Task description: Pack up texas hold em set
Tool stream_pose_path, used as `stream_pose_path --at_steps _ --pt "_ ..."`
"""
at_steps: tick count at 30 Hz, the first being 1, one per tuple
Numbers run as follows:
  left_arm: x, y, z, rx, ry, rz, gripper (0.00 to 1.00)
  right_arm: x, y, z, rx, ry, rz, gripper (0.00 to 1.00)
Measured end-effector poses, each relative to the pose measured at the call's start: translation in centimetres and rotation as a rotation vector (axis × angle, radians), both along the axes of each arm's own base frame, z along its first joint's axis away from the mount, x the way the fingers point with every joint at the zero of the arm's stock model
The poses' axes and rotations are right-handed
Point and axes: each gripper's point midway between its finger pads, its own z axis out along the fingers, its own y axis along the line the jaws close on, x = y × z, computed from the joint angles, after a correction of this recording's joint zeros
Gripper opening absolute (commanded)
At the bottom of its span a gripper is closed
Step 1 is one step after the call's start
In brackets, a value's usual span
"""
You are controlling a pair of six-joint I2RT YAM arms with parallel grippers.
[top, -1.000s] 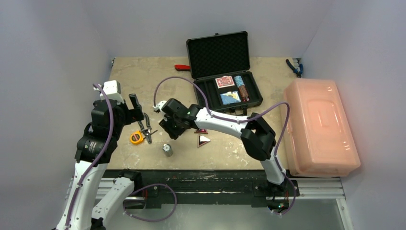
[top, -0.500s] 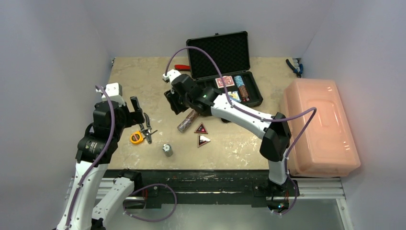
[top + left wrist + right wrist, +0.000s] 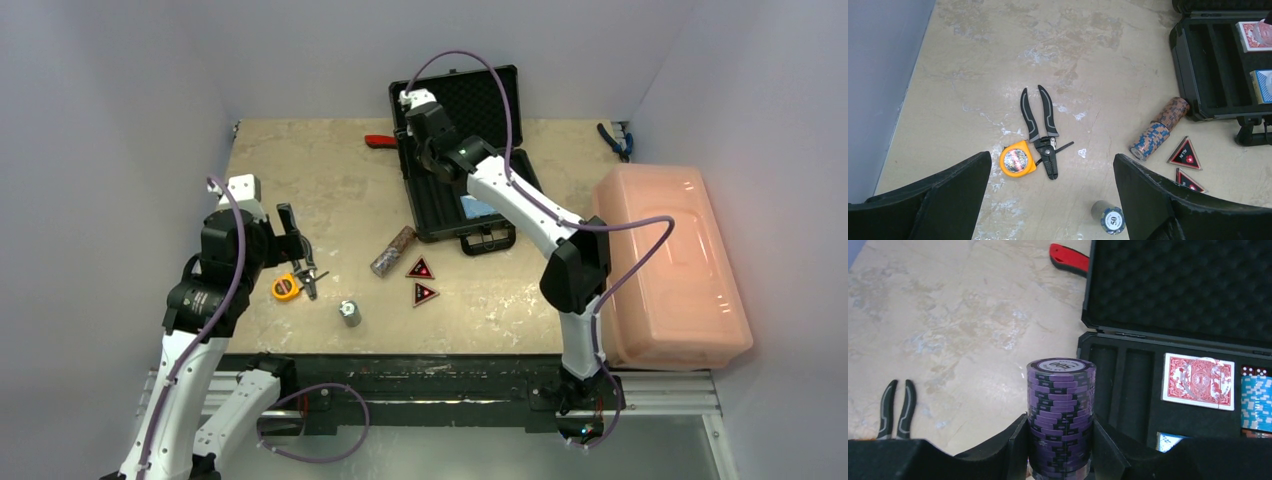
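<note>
The black briefcase lies open at the back of the table, its foam tray holding a red deck, a blue deck and a pale blue chip stack. My right gripper is shut on a purple chip stack, held upright above the tray's left edge. A brown-and-blue chip stack lies on its side beside two triangular markers. A short chip stack stands nearer. My left gripper hangs open above the table, holding nothing.
A yellow tape measure and black-handled pliers lie under the left gripper. A red-handled tool rests left of the case, blue pliers at the back right. The large pink bin fills the right side.
My right arm has swung from the middle of the table back to the case, carrying the purple stack and uncovering the lying stack. The left arm has barely shifted.
</note>
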Motion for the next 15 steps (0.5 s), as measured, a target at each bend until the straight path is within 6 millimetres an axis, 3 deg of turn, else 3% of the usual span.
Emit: stream_pose_path --at_steps 10,15 --pt "-0.2 0.0 0.0 -0.002 -0.007 -0.001 0.92 1.9 -1.9 -7.3 -0.065 0.142 -0.103 0.00" --pt "-0.3 0.0 0.0 -0.003 -0.013 -0.001 0.92 2.0 -1.9 -8.9 -0.073 0.172 -0.116 0.00"
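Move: The right hand already holds the purple chip roll. The case's two empty slots lie about 21 cm below it, centred some 3 cm ahead and 3 cm right. In the case, the red card deck is roughly 11 cm ahead and 12 cm right, the blue deck 3 cm ahead and 16 cm right. The brown chip roll lies 11 cm back and 6 cm left. From the left hand the slots are about 24 cm ahead, 33 cm right and 23 cm below. Still pinching the purple chip roll between its fingertips, the right hand sinks about 9 cm towards the empty slots of the open case, easing a little forward and right early on and slowing at the end. Meanwhile the fingers tip some 10 degrees further down and turn slightly clockwise; the grip stays unchanged. ##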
